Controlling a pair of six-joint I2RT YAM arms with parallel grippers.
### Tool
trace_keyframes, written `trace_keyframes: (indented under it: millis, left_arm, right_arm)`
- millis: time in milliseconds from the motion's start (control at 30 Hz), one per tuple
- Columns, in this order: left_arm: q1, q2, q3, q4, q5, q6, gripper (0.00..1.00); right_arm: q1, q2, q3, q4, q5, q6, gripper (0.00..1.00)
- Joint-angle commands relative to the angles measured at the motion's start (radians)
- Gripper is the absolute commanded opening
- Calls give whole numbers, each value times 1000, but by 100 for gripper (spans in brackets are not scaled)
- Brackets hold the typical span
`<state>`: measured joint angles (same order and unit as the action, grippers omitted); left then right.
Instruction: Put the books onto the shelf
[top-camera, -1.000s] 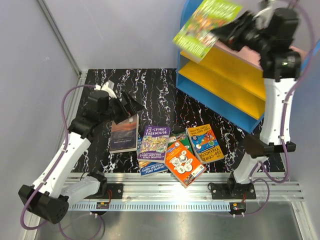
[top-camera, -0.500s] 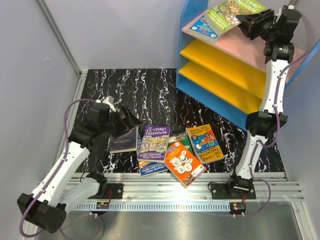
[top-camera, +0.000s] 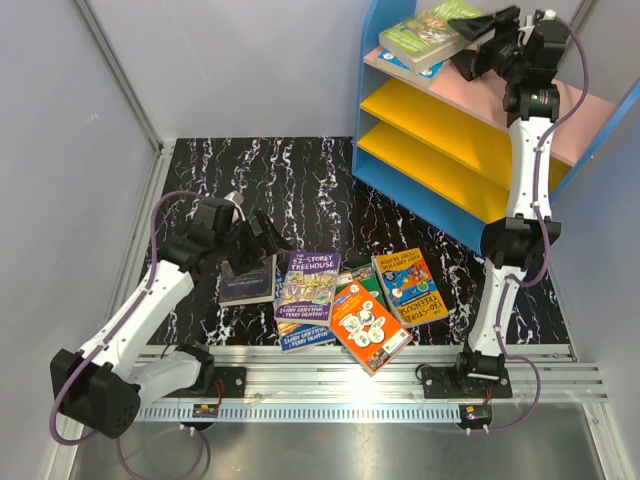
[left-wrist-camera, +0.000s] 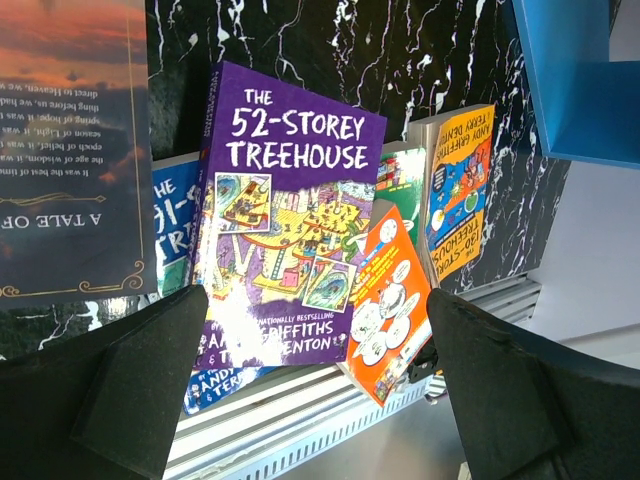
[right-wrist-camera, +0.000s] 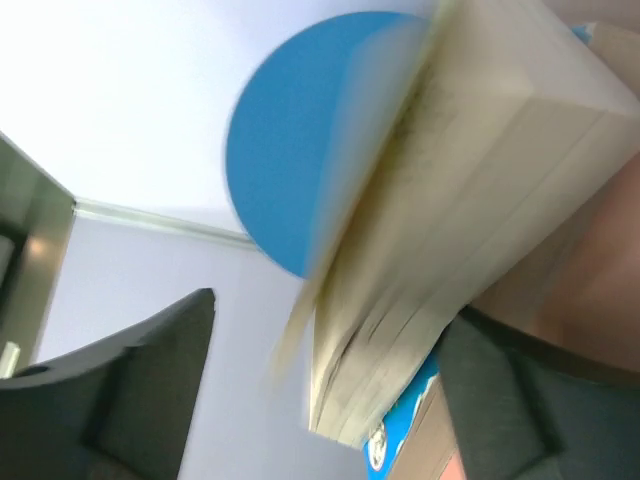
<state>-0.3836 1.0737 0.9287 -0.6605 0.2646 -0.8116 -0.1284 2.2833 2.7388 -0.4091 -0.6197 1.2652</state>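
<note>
A green book (top-camera: 425, 30) lies on the shelf's pink top board (top-camera: 480, 95), on top of a blue book (top-camera: 395, 57). My right gripper (top-camera: 470, 40) is at that book's right end with its fingers apart. In the right wrist view the book's page edges (right-wrist-camera: 450, 200) stand between the spread fingers of the right gripper (right-wrist-camera: 325, 310), against the right one. On the table lie a dark brown book (top-camera: 250, 280), a purple book (top-camera: 310, 285), an orange book (top-camera: 368, 325) and others. My left gripper (top-camera: 262, 240) hovers open over them, empty (left-wrist-camera: 315, 300).
The books overlap in a loose row near the table's front. A ridged metal rail (top-camera: 380, 380) runs along the near edge. The shelf (top-camera: 450, 150) fills the far right corner, with two yellow boards below the pink one. Grey walls close in the left and back.
My right gripper carried the green book onto the pink board, laid it over the blue book and spread its fingers. The left arm shifted slightly nearer the books on the table.
</note>
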Motion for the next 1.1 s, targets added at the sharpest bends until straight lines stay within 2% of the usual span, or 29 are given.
trace_keyframes:
  millis: [0, 267, 400, 500, 633, 767, 967, 1067]
  left_arm:
    - [2, 5, 58, 30, 33, 35, 99]
    - [3, 6, 35, 47, 32, 35, 99]
    - [3, 17, 50, 42, 36, 40, 99]
    - [3, 26, 48, 50, 44, 37, 99]
    - [3, 40, 48, 64, 53, 31, 99]
    - [2, 40, 47, 73, 61, 28, 99]
    - [3, 16, 53, 90, 62, 51, 99]
    - [2, 22, 73, 91, 64, 60, 99]
  right_arm:
    - [7, -30, 10, 85, -2, -56, 99]
    - [-54, -77, -31, -6, 6, -110, 100]
    - [-94, -134, -57, -181, 55, -205, 100]
    - [-102, -192, -106, -240, 97, -266, 100]
    - [-102, -191, -110, -295, 58, -279, 100]
    - [-93, -225, -154, -326, 34, -309, 100]
    - [-54, -369, -248, -266, 3, -381, 100]
    - [22, -441, -249, -348, 11, -461, 100]
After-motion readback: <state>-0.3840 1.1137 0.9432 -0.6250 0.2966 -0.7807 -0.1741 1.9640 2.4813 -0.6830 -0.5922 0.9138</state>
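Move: The green treehouse book I'm setting down lies about 5 cm to the left of my right hand and 2 cm farther out, about level, its near end still between my opening fingers. Below it is the blue book, some 6 cm left, level fore and aft, and 4 cm down. The middle of the pink top board is roughly 7 cm right, 11 cm back and 6 cm below my hand. From my left hand the green book is about 35 cm right, 37 cm ahead and 28 cm up. I open my right fingers the rest of the way to let go of the green book, lifting about 2 cm. Then I slip out to the right some 7 cm, sinking again, and draw back towards my base, about 8 cm in all, easing left again by some 4 cm. Meanwhile I roll the hand roughly 15 degrees, left side down. ##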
